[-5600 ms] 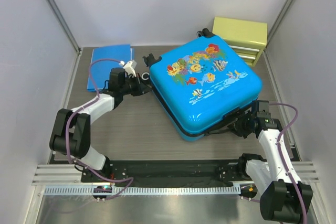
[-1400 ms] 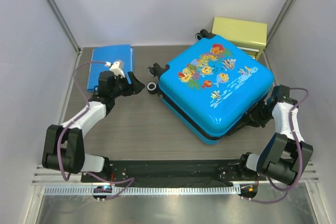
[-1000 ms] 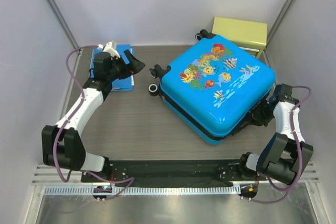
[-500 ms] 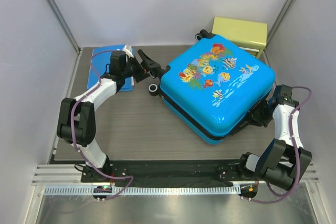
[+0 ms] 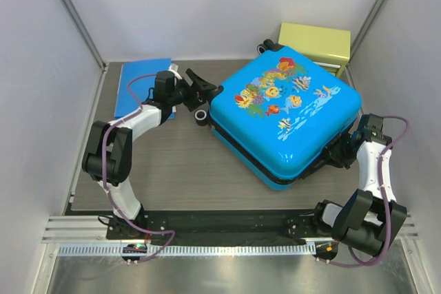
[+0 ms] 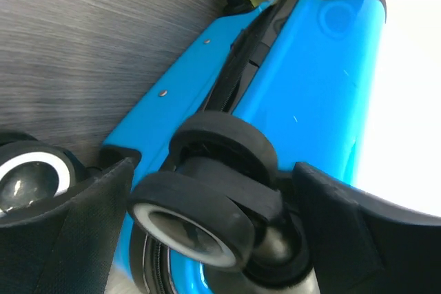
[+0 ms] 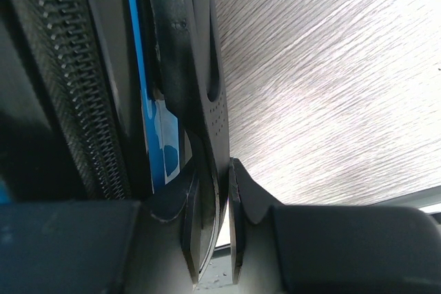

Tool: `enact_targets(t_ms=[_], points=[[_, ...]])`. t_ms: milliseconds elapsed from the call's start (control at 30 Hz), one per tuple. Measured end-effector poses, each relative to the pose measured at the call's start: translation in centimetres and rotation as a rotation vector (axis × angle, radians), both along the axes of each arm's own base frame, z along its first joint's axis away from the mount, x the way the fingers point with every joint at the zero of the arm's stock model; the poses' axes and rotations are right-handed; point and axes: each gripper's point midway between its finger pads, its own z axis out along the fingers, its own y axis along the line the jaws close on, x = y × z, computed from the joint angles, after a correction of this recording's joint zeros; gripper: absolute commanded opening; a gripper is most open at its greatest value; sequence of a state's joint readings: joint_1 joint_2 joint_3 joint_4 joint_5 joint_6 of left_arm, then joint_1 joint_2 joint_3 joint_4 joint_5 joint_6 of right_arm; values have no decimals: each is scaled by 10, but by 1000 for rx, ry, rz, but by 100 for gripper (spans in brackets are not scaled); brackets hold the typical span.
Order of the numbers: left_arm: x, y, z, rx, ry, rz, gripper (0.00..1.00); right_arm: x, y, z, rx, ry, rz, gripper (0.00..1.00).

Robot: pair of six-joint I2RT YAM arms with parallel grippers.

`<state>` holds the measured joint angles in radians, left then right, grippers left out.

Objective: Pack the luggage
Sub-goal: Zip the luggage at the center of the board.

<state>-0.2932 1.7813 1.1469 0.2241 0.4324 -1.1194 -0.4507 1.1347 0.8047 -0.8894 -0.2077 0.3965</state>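
The luggage (image 5: 286,118) is a bright-blue hard case with fish prints, lying flat and closed right of the middle. My left gripper (image 5: 204,91) is at its left corner, open, with its fingers on either side of a black double wheel (image 6: 207,201). The blue shell (image 6: 310,80) fills that wrist view behind the wheel. My right gripper (image 5: 342,153) is at the case's right side, shut on the black handle (image 7: 182,67). Beside the handle run the zipper (image 7: 55,67) and a strip of blue shell (image 7: 134,46).
A flat blue folder (image 5: 141,87) lies at the back left, behind my left arm. A yellow-green drawer box (image 5: 315,45) stands at the back right, against the case's far corner. A second wheel (image 5: 200,115) sticks out just below my left gripper. Grey walls close in both sides.
My left arm has swung from over the blue folder to the case's left corner, jaws open round the wheel. The case and my right arm have shifted to the right over the last few seconds.
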Motion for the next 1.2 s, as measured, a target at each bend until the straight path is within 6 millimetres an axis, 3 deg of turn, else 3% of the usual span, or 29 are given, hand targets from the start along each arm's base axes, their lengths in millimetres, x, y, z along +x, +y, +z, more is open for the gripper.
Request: enact_targets(t_ms=[33, 67, 133, 167, 400, 567, 667, 700, 767, 800, 867, 967, 1200], points=[[1, -1, -1, -3, 6, 5, 53, 0, 0, 0, 0, -2, -1, 1], [1, -2, 0, -18, 10, 8, 28, 0, 0, 0, 0, -2, -2, 1], [2, -3, 1, -35, 26, 21, 3, -2, 1, -1, 1, -1, -3, 1], [2, -4, 1, -40, 30, 21, 0, -2, 2, -2, 3, 1, -4, 1], [1, -3, 4, -53, 10, 49, 0, -3, 2, -2, 6, 2, -6, 1], [-12, 3, 7, -29, 4, 90, 0, -5, 3, -3, 9, 11, -4, 2], [-20, 7, 10, -14, 11, 105, 0, -7, 4, -4, 10, 17, 1, 10], [-22, 8, 17, -17, -3, 113, 0, -7, 4, -4, 10, 19, 1, 23], [-25, 12, 31, -20, -35, 128, 0, -7, 3, -4, 8, 20, 0, 40], [-28, 14, 36, -14, -49, 138, 0, -8, 3, -4, 7, 21, -1, 55], [-39, 21, 38, 4, -57, 161, 0, -11, -1, -1, -12, 32, -14, 67], [-47, 36, 37, 36, -58, 214, 0, -14, -10, 7, -49, 48, -36, 73], [-46, 43, 37, 49, -57, 246, 0, 12, -13, 50, -48, -92, -91, 78]])
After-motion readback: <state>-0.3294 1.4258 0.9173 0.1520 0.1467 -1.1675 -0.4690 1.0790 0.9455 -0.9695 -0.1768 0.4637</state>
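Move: The suitcase's upper wheel already sits between the open left fingers, its middle about 1 cm ahead, 2 cm right and 1 cm down; the lower wheel lies some 7 cm back, 3 cm left and 10 cm down. The far wheels are some 16 cm ahead and 20 cm right. The right fingers still hold the side handle, its middle some 3 cm ahead and 1 cm left; the zip runs roughly 4 cm left and 2 cm ahead, 3 cm higher. Left fingers clamp the upper wheel, then haul back, left and up some 7 cm; right releases the handle, rising. ##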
